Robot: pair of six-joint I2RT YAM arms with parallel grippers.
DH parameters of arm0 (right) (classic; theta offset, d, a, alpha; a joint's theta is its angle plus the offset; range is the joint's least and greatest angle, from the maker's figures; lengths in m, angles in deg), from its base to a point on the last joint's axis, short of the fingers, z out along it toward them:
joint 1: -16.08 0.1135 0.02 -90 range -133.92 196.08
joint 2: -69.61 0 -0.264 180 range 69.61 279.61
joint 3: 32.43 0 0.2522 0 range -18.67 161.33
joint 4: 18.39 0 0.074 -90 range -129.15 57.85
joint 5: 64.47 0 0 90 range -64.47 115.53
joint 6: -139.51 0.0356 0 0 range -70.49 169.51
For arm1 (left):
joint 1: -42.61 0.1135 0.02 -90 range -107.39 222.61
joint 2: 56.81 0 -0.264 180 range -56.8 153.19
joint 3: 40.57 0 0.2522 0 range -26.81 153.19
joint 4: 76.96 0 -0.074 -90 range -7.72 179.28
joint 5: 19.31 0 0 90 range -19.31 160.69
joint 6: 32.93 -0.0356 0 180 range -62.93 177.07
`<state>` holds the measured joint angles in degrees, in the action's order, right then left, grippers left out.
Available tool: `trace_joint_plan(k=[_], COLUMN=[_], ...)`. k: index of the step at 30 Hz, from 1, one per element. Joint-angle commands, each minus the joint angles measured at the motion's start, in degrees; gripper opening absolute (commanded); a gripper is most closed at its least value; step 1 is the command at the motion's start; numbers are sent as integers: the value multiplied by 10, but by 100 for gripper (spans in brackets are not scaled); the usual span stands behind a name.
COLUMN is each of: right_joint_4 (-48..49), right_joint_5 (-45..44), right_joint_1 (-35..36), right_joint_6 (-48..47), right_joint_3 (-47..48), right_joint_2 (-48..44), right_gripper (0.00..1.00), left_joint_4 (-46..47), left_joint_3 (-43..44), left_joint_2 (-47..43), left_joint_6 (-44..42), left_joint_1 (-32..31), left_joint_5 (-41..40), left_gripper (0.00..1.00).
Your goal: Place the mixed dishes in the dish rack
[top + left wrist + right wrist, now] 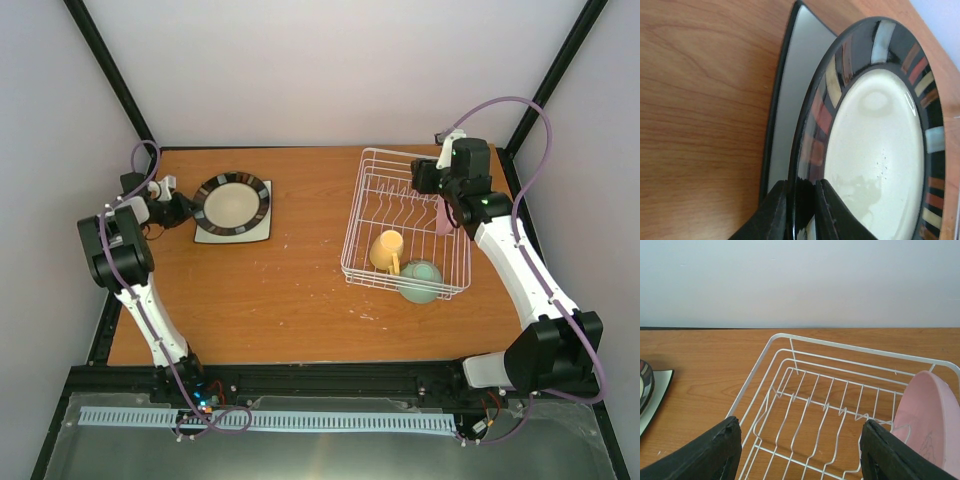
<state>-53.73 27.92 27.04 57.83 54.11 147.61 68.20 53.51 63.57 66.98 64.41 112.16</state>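
Note:
The black-rimmed round plate (232, 203) lies on the white square plate (233, 232) at the far left of the table. My left gripper (190, 208) is at its left edge. In the left wrist view the left gripper (802, 200) is shut on the round plate's (880, 165) striped rim, one finger above and one below, with the square plate (795, 100) underneath. The dish rack (405, 225) holds a pale yellow mug (387, 250), a mint-green bowl (421, 281) and an upright pink plate (443, 215). My right gripper (800, 440) hangs open over the rack (805, 390), beside the pink plate (930, 415).
The rack's upright prongs (840, 412) stand below the right fingers. Black frame posts (110, 70) rise at the table's back corners, close to a pale wall. The table's near edge (300, 362) meets a black rail.

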Motion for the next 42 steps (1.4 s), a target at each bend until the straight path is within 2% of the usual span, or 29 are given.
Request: trace_joint_plan(k=[1, 4, 26, 29, 35, 42], right_joint_4=[7, 7, 8, 14, 24, 8], right_joint_5=[6, 8, 30, 58, 56, 88], right_joint_1=[1, 3, 25, 63, 159, 246], right_joint_6=[-5, -4, 4, 14, 17, 16], right_joint_3=[16, 17, 22, 21, 52, 145], right_joint_2=[5, 6, 29, 49, 119, 232], right_gripper=[64, 64, 64, 64, 64, 64], left_joint_4=[-4, -7, -30, -22, -12, 1], left_joint_3=[21, 21, 17, 2, -24, -42], left_joint_2=[0, -7, -67, -71, -78, -67], left_joint_6=[-19, -21, -32, -30, -30, -28], left_joint_1=[2, 1, 1, 1, 1, 1], left_joint_5=[-5, -6, -11, -8, -9, -5], left_gripper=[4, 1, 1, 1, 3, 3])
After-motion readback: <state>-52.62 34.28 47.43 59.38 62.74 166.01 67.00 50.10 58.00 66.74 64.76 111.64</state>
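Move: The left fingers already pinch the left rim of the dark-rimmed plate, its middle about 10 cm to their right and level with them, on the white board some 3 cm below; the dish rack they serve is about 56 cm right, 4 cm back. From the open right hand that plate lies roughly 45 cm left, 5 cm ahead and 25 cm down. The rack is right under this hand, about 20 cm below, with the yellow mug 7 cm back and 4 cm left. Keeping its pinch on the plate's rim, the left hand lifts about 2.5 cm, then eases back a little and settles slightly. The right hand, empty and open, creeps left at first, then swings fast out past the rack's left side towards the plate, about 19 cm in all, sinking 7 cm while turning some 25 degrees counter-clockwise and tipping a little further down. ##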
